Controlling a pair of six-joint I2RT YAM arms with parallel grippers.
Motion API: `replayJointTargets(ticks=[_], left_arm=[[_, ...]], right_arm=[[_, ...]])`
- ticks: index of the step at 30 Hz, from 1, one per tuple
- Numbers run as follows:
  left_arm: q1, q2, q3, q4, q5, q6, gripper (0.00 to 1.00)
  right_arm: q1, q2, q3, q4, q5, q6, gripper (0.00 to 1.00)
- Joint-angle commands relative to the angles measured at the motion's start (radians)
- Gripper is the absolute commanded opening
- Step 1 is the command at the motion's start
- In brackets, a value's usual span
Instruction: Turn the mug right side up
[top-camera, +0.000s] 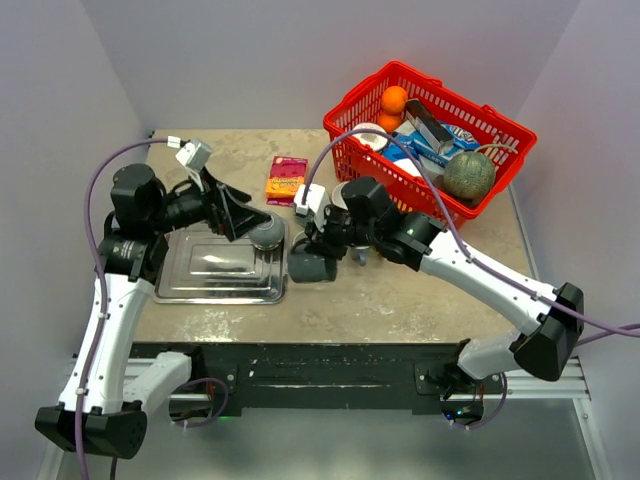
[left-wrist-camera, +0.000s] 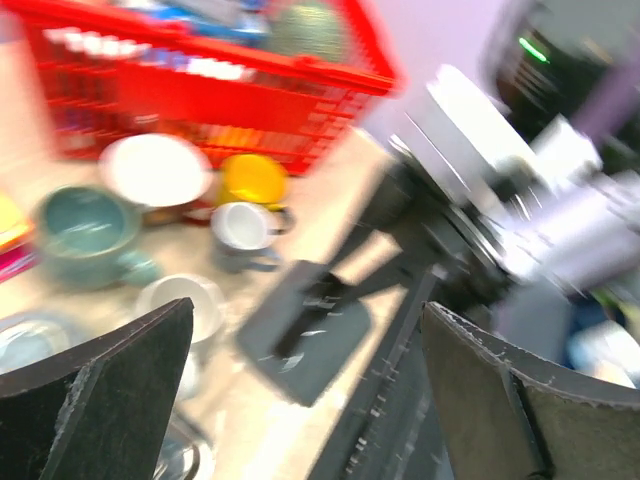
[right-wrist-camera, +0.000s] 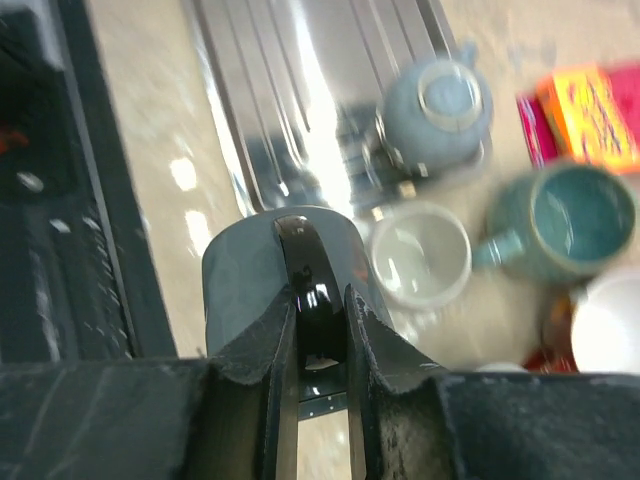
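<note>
The mug (top-camera: 312, 265) is dark grey and hangs on its side just right of the steel tray (top-camera: 215, 270). My right gripper (top-camera: 326, 246) is shut on its glossy black handle (right-wrist-camera: 316, 262), with the mug's body (right-wrist-camera: 245, 275) beyond the fingers. In the blurred left wrist view the mug (left-wrist-camera: 300, 330) shows as a tilted dark block ahead of my left gripper (left-wrist-camera: 305, 400), which stands wide open with nothing between its fingers (left-wrist-camera: 110, 400). The left gripper (top-camera: 240, 215) hovers over the tray's back right corner.
A grey-blue mug (right-wrist-camera: 437, 105) sits bottom up on the tray's corner. A white mug (right-wrist-camera: 420, 255), a teal mug (right-wrist-camera: 575, 220), a yellow cup (left-wrist-camera: 252, 180) and a white bowl (left-wrist-camera: 155, 170) crowd the table beside it. The red basket (top-camera: 352, 107) holds groceries at back right. A snack packet (top-camera: 286, 180) lies behind.
</note>
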Motion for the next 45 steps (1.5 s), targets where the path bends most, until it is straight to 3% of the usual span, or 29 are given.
replayJointTargets(ticks=[1,8,20,27,43,45], left_arm=[[0.0,0.057,0.086,-0.156,-0.35,0.052,0.99],[0.002,0.177,0.137,-0.196,-0.54,0.015,0.99],[0.003,0.251,0.142,-0.231,-0.591,0.0,0.99],[0.033,0.275,0.192,-0.266,-0.668,-0.094,0.99],[0.033,0.294,0.186,-0.246,-0.602,-0.106,0.99],[0.033,0.295,0.186,-0.246,-0.596,-0.105,0.99]], right_arm=[[0.026,-0.075,-0.001,-0.143,0.234,-0.115,0.0],[0.175,0.001,0.02,-0.288,0.501,-0.183,0.0],[0.316,0.221,0.068,-0.362,0.677,-0.218,0.0],[0.388,0.377,0.149,-0.419,0.74,-0.269,0.0],[0.448,0.613,0.325,-0.453,0.811,-0.289,0.0],[0.448,0.627,0.344,-0.448,0.82,-0.267,0.05]])
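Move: The right hand holds the dark grey mug sideways by its handle; the bare table spot it is bound for lies some 24 cm below, about 2 cm back and 2 cm left. The speckled mug stands 7 cm ahead of the right hand and 1 cm left, the small white mug 9 cm ahead and 10 cm right, both some 21 cm below. From the empty left hand, the grey mug on the tray is about 11 cm ahead, 1 cm left and 30 cm below; the speckled mug lies 7 cm ahead, 8 cm right. Keeping its pinch on the handle, the right hand carries the dark grey mug down some 18 cm to the bare table in front of the speckled mug, first swinging right and then back left while easing back a little, and rolls its left side down some 60 degrees so the mug's opening turns upward. The left hand, fingers staying wide open, swings forward, down and left away from the held mug towards the grey mug on the tray, tipping down and turning counter-clockwise. ##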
